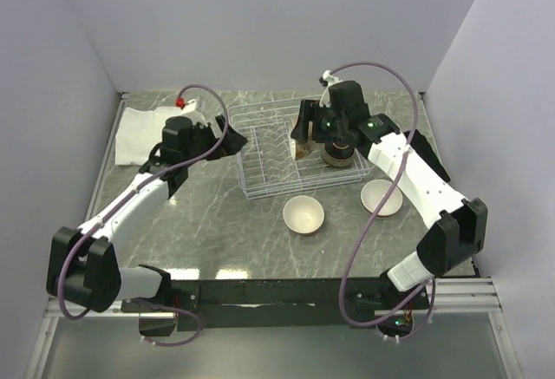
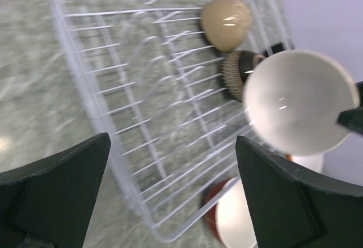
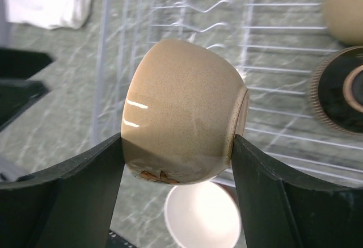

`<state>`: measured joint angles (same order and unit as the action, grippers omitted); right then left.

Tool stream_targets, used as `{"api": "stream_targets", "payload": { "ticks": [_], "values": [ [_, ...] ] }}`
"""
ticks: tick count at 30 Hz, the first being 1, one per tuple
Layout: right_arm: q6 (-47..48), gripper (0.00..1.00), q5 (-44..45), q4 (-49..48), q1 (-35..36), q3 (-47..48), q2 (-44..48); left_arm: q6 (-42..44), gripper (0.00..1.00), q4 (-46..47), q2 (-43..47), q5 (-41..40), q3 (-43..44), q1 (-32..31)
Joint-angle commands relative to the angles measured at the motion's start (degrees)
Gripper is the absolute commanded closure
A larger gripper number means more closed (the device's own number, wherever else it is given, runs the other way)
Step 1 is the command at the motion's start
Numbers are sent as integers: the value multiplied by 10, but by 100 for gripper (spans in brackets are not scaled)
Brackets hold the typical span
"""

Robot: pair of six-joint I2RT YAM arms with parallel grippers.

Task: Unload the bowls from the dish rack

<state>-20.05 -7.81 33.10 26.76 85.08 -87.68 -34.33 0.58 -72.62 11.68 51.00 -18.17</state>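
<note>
The white wire dish rack (image 1: 260, 166) stands mid-table. My right gripper (image 3: 178, 146) is shut on a tan bowl (image 3: 184, 129), held on its side above the rack; its cream inside (image 2: 295, 100) faces the left wrist camera. In the rack sit another tan bowl (image 2: 227, 22) and a ribbed black-brown bowl (image 1: 342, 155). Two bowls stand on the table in front of the rack: a dark red one (image 1: 303, 214) with a cream inside, and one further right (image 1: 381, 197). My left gripper (image 2: 173, 197) is open and empty by the rack's left side (image 1: 217, 132).
A folded white cloth (image 1: 143, 132) lies at the back left of the grey marble table (image 1: 199, 231). Plain walls close in the back and both sides. The rack's upright tines (image 1: 269, 153) rise between the two grippers.
</note>
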Motion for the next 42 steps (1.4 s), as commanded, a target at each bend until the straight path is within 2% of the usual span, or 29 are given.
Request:
{"api": "stream_targets", "payload": {
  "ticks": [1,9,17,23,24,29,31,32,35,38,41,42],
  "values": [
    [-49,100,-76,-97,-3,-32,68,-25,1,88,-33,69,49,-28],
    [-98,100,-144,-159,-4,-96,102,-46,1,150,-110,114,72,-82],
    [-149,100,-180,-225,-7,-152,136,-93,14,202,-156,149,64,-87],
    [-186,100,-212,-277,-19,-197,153,-120,32,230,-176,178,51,-91],
    [-191,100,-215,-284,-21,-207,155,-123,38,238,-177,183,49,-91],
    [-212,100,-234,-318,-29,-232,165,-135,56,243,-172,192,38,-92],
    [-217,100,-238,-327,-36,-243,168,-137,65,243,-167,195,35,-92],
    [-220,100,-243,-330,-38,-248,170,-135,77,242,-163,197,34,-93],
    [-229,100,-251,-354,-43,-263,177,-126,91,231,-154,198,33,-98],
    [-236,100,-260,-366,-51,-281,182,-115,99,222,-140,195,25,-101],
    [-239,99,-265,-371,-57,-292,191,-93,99,197,-117,182,16,-103],
    [-238,96,-266,-370,-58,-299,194,-85,99,188,-111,178,14,-105]
  ]
}}
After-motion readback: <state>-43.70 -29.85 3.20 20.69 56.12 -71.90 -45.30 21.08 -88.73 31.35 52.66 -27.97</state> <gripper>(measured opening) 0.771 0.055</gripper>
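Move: The beige bowl in my right hand is about 18 cm to my left hand's right, near level in height and reach. It sits at my right fingertips, middle some 2 cm below the hand point. From my right hand, the black bowl in the rack is about 10 cm right, 1 cm back and 15 cm below; the other beige bowl is 7 cm right, 8 cm farther out; the white bowl on the table is 16 cm back, 1 cm right. My left hand sweeps about 13 cm to its right, turning some 25 degrees clockwise, then eases a little back as its wide-open fingers shut and pinch the beige bowl's near-side rim. Meanwhile my right hand keeps its grip and draws the bowl back some 5 cm, rolling its left side up about 30 degrees to present the rim to the left fingers. ##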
